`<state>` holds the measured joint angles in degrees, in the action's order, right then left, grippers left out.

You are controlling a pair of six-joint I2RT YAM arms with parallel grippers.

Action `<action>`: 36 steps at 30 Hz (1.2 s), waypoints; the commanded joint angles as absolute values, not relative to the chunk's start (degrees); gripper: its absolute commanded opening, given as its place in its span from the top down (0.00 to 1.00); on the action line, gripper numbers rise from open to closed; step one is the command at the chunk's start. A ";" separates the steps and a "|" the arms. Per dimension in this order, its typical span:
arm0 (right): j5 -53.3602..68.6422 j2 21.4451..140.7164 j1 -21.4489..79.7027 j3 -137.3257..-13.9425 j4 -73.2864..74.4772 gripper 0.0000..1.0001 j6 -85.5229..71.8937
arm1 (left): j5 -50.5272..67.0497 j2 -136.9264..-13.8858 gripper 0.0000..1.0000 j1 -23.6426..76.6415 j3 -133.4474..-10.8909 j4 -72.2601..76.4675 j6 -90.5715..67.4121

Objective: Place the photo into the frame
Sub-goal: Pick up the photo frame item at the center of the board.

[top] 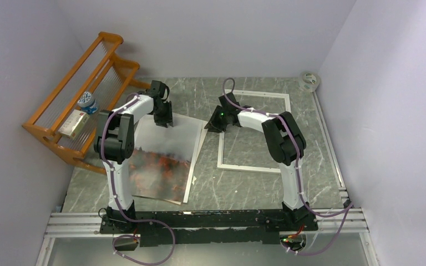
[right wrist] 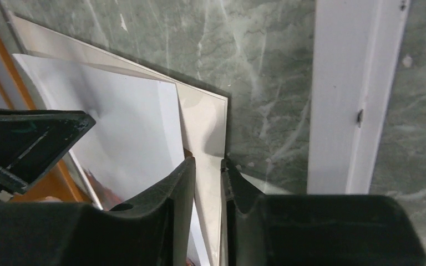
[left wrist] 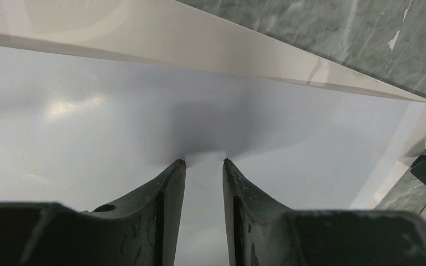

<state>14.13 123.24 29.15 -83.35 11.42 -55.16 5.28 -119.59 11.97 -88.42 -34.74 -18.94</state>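
Observation:
The photo (top: 163, 160) lies flat left of centre, its grey sky at the far end and red trees nearer me, on a cream sheet (top: 199, 138) that sticks out to its right. The empty white frame (top: 252, 168) lies to the right. My left gripper (top: 164, 121) stands on the photo's far part. Its fingertips (left wrist: 178, 165) press the pale print (left wrist: 144, 111), open by a narrow gap. My right gripper (right wrist: 207, 159) points down at the cream sheet's (right wrist: 205, 122) right edge, narrowly open, with that edge showing in the gap. The frame's rail (right wrist: 338, 100) is just to its right.
An orange wooden rack (top: 77, 83) stands along the left wall with a box (top: 75, 123) and a small bottle (top: 89, 103) on it. A tape roll (top: 309, 81) sits in the far right corner. Walls close both sides.

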 commanded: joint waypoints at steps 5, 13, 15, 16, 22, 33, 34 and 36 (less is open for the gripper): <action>20.56 123.10 28.55 -82.61 1.73 0.66 -56.68 | 6.37 -122.57 0.64 11.93 -85.63 -37.02 -18.72; 24.15 122.21 28.22 -79.54 -6.54 0.66 -59.34 | 6.22 -123.01 0.64 11.86 -86.03 -38.05 -18.22; 24.74 122.08 28.22 -79.01 -7.66 0.66 -59.88 | 6.15 -123.28 0.64 11.87 -86.13 -38.18 -18.30; 25.10 122.08 28.26 -78.75 -8.38 0.66 -60.04 | 6.24 -123.35 0.65 11.80 -86.13 -38.23 -18.32; 27.69 121.20 28.21 -74.11 -18.42 0.60 -62.54 | 5.93 -123.80 0.65 11.78 -86.31 -38.54 -18.26; 31.54 122.25 28.15 -70.11 -28.40 0.39 -68.06 | 6.80 -124.54 0.65 11.69 -86.90 -38.91 -18.59; 31.57 122.11 28.06 -69.64 -28.82 0.39 -68.42 | 6.73 -124.62 0.65 11.69 -86.96 -38.93 -18.64; 31.26 121.43 28.15 -68.34 -29.26 0.37 -69.46 | 6.50 -124.71 0.65 11.69 -87.29 -39.33 -18.75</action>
<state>28.27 123.33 27.40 -70.06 -22.74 -66.13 6.24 -119.90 11.42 -88.49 -34.96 -19.00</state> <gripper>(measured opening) 0.615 0.350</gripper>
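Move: The photo's far right corner lies about 4 cm ahead and 1 cm left of the right fingers, practically at their height; the photo's middle is some 17 cm left and 14 cm back. The empty white frame is centred about 18 cm to the right hand's right, level with it. From the left hand, low over the photo's far part, that corner is roughly 13 cm right and 3 cm ahead, and the photo's middle 15 cm back. The photo's right edge beside the far corner is levered up by the right hand, which climbs about 3 cm and shifts as much to its left, rolling some 25 degrees so its left side rises and its fingers spread wide. The left hand stays in place, fingertips pressing down on the far part of the photo. ##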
